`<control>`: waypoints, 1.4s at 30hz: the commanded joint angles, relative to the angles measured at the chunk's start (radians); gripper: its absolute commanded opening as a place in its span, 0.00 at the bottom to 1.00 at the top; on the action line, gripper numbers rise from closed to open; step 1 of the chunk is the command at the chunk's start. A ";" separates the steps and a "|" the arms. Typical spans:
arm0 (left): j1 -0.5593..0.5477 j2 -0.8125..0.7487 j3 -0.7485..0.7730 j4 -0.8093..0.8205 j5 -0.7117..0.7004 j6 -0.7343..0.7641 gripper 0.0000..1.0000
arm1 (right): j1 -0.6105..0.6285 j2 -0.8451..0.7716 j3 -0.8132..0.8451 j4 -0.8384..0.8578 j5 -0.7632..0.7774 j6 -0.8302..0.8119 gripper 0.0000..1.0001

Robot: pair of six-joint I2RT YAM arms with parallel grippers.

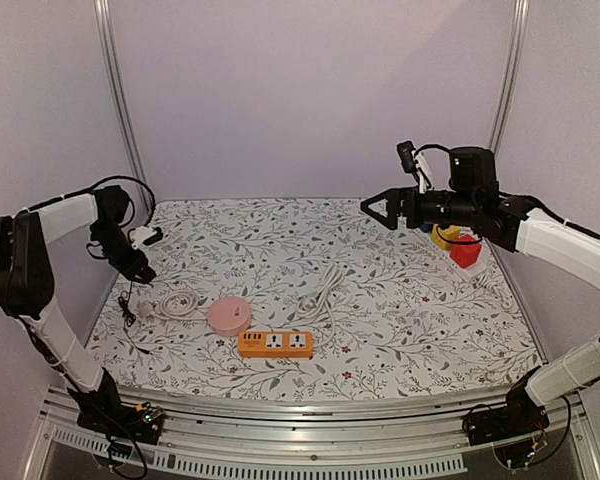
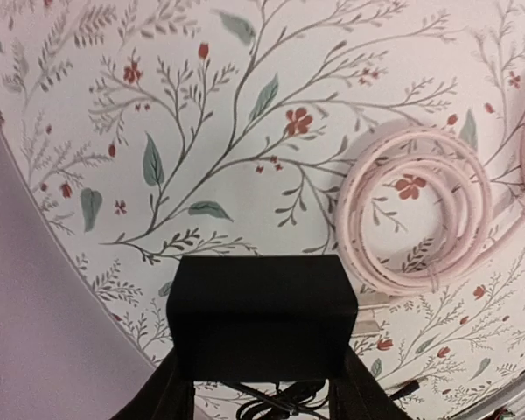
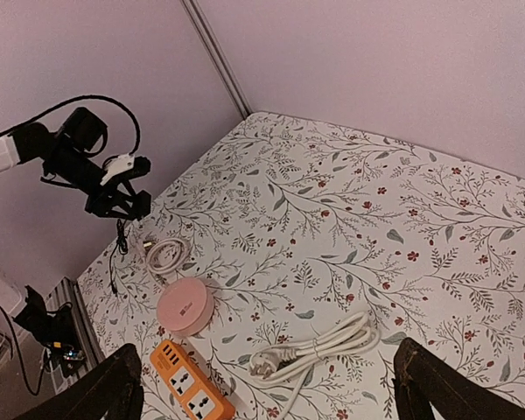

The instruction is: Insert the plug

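My left gripper (image 2: 262, 385) is shut on a black boxy plug (image 2: 261, 315), one finger against each of its sides. It holds the plug above the table's left edge (image 1: 136, 266). The plug's thin black cord (image 1: 128, 312) hangs down to the cloth. An orange power strip (image 1: 275, 344) with two sockets lies near the front middle and also shows in the right wrist view as the orange strip (image 3: 192, 394). My right gripper (image 1: 378, 208) hangs open high over the back right, nothing between its fingers (image 3: 114, 385).
A pink round puck (image 1: 229, 315) and its coiled pink cable (image 2: 416, 206) lie left of the strip. A bundled white cord with a plug (image 1: 325, 290) lies behind the strip. Red and yellow blocks (image 1: 462, 248) sit at the far right. The side wall is close on the left.
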 commanded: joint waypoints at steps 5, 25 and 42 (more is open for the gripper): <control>-0.483 -0.283 0.168 -0.180 -0.226 0.129 0.00 | 0.005 0.233 0.314 -0.309 -0.055 0.083 0.86; -1.245 -0.507 -0.149 0.747 -0.773 0.647 0.00 | 0.343 0.340 0.138 0.385 -0.112 0.210 0.73; -1.308 -0.499 -0.193 0.742 -0.752 0.599 0.00 | 0.384 0.379 0.111 0.675 -0.107 0.215 0.73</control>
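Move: My left hand already holds the black plug about 8 cm above the table. My right hand's open fingers, where it is headed, are some 55 cm to its right, level in reach and 22 cm higher. From the left hand, the pink coil lies 8 cm right and 2 back, and the pink disc 19 right and 6 back. The white cable is about 14 cm left of my right hand, level in reach, 30 below; the plug is some 55 cm to that hand's left and 22 below. I swing the plug steeply up and to the right with my left hand, then on over the pink disc and somewhat back, about 33 cm right and 24 up, tipping the fingers from straight down to nearly level and keeping the grip. My right hand reaches a little forward, then sweeps about 19 cm left and back to meet the plug, dipping and rising again, its fingers narrowing to about three-quarters open. ##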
